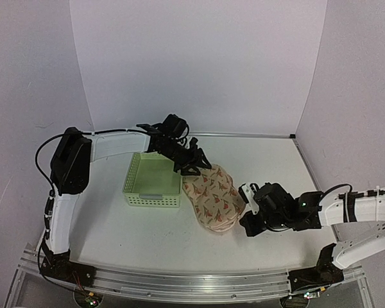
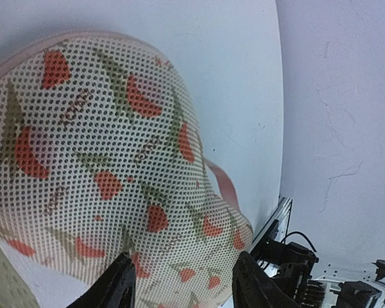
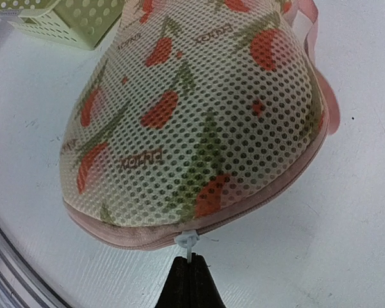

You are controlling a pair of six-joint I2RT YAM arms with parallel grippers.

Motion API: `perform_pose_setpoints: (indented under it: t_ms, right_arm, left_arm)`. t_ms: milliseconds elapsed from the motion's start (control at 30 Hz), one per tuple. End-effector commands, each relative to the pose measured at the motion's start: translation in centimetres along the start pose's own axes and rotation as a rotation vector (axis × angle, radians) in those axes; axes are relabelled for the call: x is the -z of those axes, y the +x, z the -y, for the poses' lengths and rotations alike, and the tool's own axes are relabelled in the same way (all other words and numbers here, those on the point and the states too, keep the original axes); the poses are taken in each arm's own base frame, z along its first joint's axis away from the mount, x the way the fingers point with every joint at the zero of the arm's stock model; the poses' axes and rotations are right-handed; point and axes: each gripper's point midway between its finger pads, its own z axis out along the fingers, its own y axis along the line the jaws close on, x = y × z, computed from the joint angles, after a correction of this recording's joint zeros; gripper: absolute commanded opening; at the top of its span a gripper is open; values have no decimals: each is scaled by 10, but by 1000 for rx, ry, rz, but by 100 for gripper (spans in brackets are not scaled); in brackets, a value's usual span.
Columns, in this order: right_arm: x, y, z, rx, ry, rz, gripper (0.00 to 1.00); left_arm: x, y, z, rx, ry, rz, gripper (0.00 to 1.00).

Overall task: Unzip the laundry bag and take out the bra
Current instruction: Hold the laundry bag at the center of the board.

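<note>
The laundry bag (image 1: 212,196) lies zipped shut on the white table, a cream mesh pouch with red and green motifs and pink edging. My right gripper (image 3: 191,262) is shut on the white zipper pull (image 3: 187,242) at the bag's (image 3: 199,109) near rim; in the top view it (image 1: 245,218) sits at the bag's right side. My left gripper (image 2: 183,260) stands open over the bag's (image 2: 102,147) far end, its fingers wide apart with the mesh between them, and appears as (image 1: 194,168) from above. The bra is hidden.
A light green lattice basket (image 1: 153,200) stands just left of the bag, its corner (image 3: 83,29) showing in the right wrist view. White walls enclose the table at the back and sides. A metal rail (image 1: 179,282) runs along the near edge.
</note>
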Motion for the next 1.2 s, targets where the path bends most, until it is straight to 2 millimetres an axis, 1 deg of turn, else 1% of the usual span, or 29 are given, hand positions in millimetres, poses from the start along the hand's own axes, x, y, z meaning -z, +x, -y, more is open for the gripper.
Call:
perform_pose_setpoints:
  t_ms: [0,133,167,233,333,367,467,567,667,767,933,967,1033,1100,1167]
  right_arm:
    - [2,-30,-19,-36,-49,51,0]
    - [-5,-32,-24,-51,-61,36,0]
    - [-7,-32,-25,-56,-64,31,0]
    - [-10,-34,-28,-65,-70,31,0]
    - [-16,-37,-33,-93,-86,35,0]
    - [-17,-39,-35,-104,-92,39,0]
    - [-20,-45,-39,-142,-107,50,0]
    - [-22,-51,-40,-182,-105,71,0]
    - [-23,-58,-41,-224,-105,96,0]
    - [-24,-66,-40,-268,-96,123,0]
    - [-22,-79,-37,-336,-78,178,0]
    - [-22,-80,-35,-348,-71,184,0]
    - [-21,-88,-35,-378,-80,222,0]
    - [-21,-91,-35,-405,-80,241,0]
    - [-21,-94,-34,-421,-81,257,0]
  left_arm:
    - [47,13,52,-90,44,72,55]
    - [57,38,61,-67,32,74,61]
    - [58,43,60,-53,17,86,63]
    - [57,60,62,-18,10,98,67]
    - [54,85,68,36,69,89,72]
    - [51,93,61,67,79,83,73]
    - [51,108,59,148,171,95,75]
    - [51,118,56,204,227,108,75]
    - [53,122,51,230,213,137,75]
    - [55,125,42,278,193,176,74]
    - [56,124,31,331,216,232,73]
    - [56,124,30,341,224,239,73]
    - [52,126,33,354,242,237,73]
    - [46,132,33,371,246,223,72]
    - [41,136,29,400,241,213,72]
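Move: The laundry bag's middle lies about 10 cm back from the open left hand, 3 cm to its right and 9 below. The right hand already holds the zip pull at the bag's near right edge; from it the bag's middle is some 10 cm left and 7 ahead, slightly lower. The green basket stands about 21 cm left of the bag's middle and 8 cm farther out. Opening wider, the left hand arcs back about 14 cm towards the bag's zipped end; right draws zip pull left-forward. ##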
